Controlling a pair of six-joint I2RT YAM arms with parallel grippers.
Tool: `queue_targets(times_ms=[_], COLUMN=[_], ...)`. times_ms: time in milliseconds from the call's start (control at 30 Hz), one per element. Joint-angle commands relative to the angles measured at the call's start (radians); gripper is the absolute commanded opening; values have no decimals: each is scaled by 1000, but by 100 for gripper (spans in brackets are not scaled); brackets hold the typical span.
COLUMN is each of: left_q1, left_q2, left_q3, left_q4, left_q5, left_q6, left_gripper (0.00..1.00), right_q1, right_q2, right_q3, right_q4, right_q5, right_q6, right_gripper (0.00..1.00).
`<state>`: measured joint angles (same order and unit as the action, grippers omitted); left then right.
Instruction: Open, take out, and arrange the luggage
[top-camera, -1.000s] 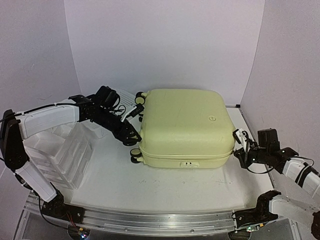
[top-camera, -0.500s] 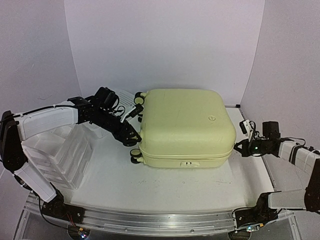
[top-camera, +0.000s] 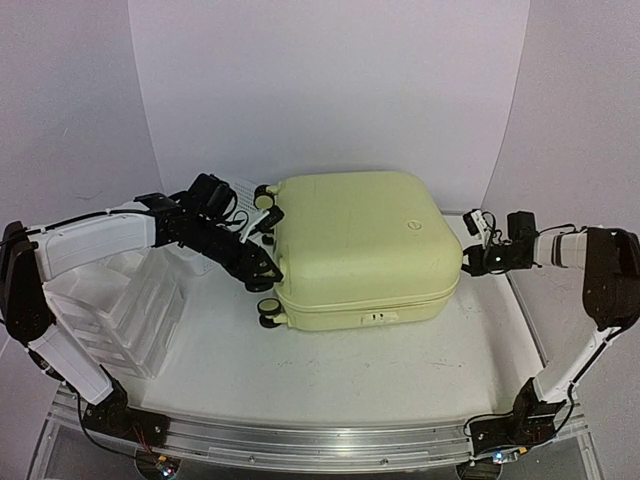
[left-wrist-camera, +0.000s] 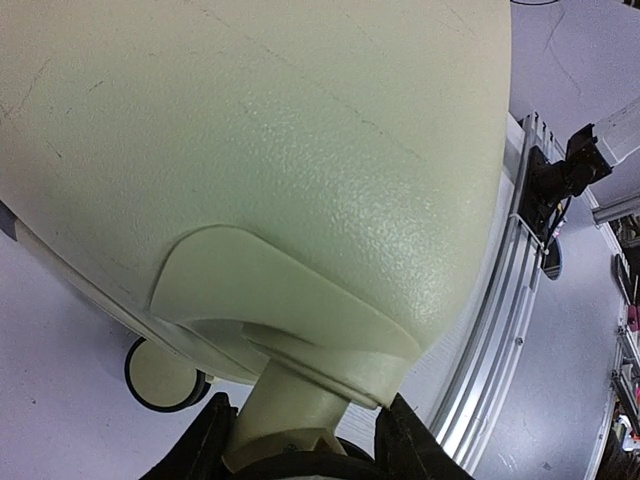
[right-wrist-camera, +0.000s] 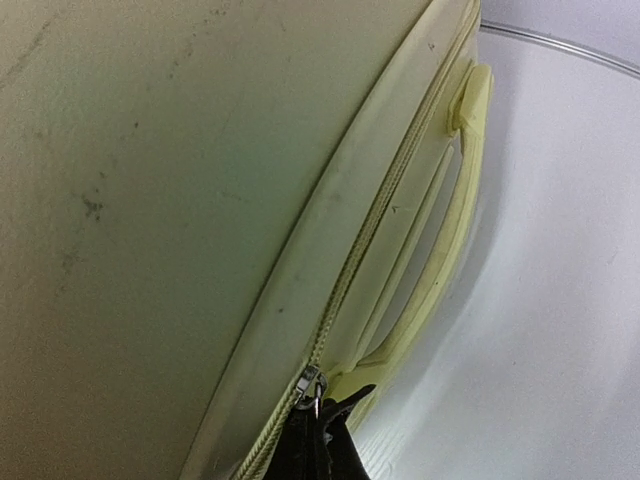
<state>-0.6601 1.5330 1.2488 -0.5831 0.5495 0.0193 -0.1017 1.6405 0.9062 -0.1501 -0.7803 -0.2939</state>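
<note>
The luggage (top-camera: 360, 240), a pale yellow hard-shell suitcase, lies flat and closed in the middle of the table. My left gripper (top-camera: 263, 265) is at its left end between two caster wheels. In the left wrist view the gripper (left-wrist-camera: 300, 448) has its black fingers (left-wrist-camera: 205, 445) clamped on either side of a cream caster stem (left-wrist-camera: 285, 410) under the shell (left-wrist-camera: 250, 130). My right gripper (top-camera: 470, 262) is at the right side, by the seam. In the right wrist view it (right-wrist-camera: 322, 440) is shut on the metal zipper pull (right-wrist-camera: 312, 385), beside the side handle (right-wrist-camera: 440, 260).
A white plastic drawer organizer (top-camera: 120, 300) stands at the left under my left arm. A white mesh basket (top-camera: 247, 192) sits behind the left gripper. A metal rail (top-camera: 300, 440) runs along the near table edge. White walls enclose the back and sides.
My right gripper has travelled from the near right corner back along the right side seam. The suitcase has shifted slightly left and turned a little. My left gripper kept its hold.
</note>
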Motion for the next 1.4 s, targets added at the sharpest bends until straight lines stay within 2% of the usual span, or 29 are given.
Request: queue_targets(times_ms=[0,33,67,133,167,233,300,433,533,633,733,800,900,1067,1200,1367], left_q1=[37,37,37,37,37,37,37,37,37,28,25,25,15,-34,-46,-52], left_q2=[-7,-5,-5,-15,-27,-63,-93,-107,-99,-49,47,130,263,460,539,543], left_q3=[14,17,20,23,22,17,29,118,188,275,394,500,657,866,892,798], left_q4=[-83,-84,-84,-83,-84,-84,-92,-171,-179,-161,-161,-157,-149,-148,-149,-146], left_q5=[8,13,14,-16,-38,-90,-144,-321,-372,-393,-391,-347,-266,-301,-303,-345], left_q6=[-31,-38,-41,-49,-51,-52,-49,-75,-113,-143,-163,-161,-127,-72,-70,-44], left_gripper=[2,9,20,48,58,74,82,88,88,88,87,85,81,82,85,85], right_q1=[-10,0,8,16,18,28,35,53,57,58,58,57,57,59,59,59], right_q2=[-77,-122,-190,-298,-353,-470,-603,-865,-1009,-1119,-1197,-1206,-1164,-1031,-972,-995], right_q3=[14,-28,-71,-165,-211,-297,-384,-536,-575,-540,-499,-506,-514,-511,-523,-523], right_q4=[179,180,181,183,186,189,182,185,136,-34,-180,-187,-186,-121,-2,-22], right_q5=[-74,-67,-63,-65,-66,-57,-67,-96,-102,-125,-8,120,234,290,265,275], right_q6=[39,41,43,65,80,120,181,386,495,455,379,398,353,226,229,202], right_gripper=[0,0,0,0,0,0,0,0,0,0,0,0,0,0,0,0])
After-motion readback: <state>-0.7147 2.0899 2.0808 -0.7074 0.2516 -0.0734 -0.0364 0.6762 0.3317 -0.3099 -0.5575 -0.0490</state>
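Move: The left hand is still on the upper near-left caster of the suitcase. The suitcase's middle lies some 10 cm ahead, 19 cm right and 8 cm below; the caster underneath is about 14 cm down and 2 cm back; the white basket is some 17 cm ahead, 12 cm left and 16 cm lower. The right hand has the zipper pull between its fingers: the suitcase's middle is about 4 cm ahead and 20 cm left at its height, and the side handle roughly 8 cm straight ahead, slightly lower. Back along the suitcase's right side, nearly 20 cm, goes the right hand, shut fingers keeping the zipper pull, then some 4 cm forward again, ending turned slightly clockwise. The left opens wide off the caster, backs out left, arcs up and forward, then swings right and down onto the left part of the suitcase's top, about 14 cm farther out, seeming to rest there. ##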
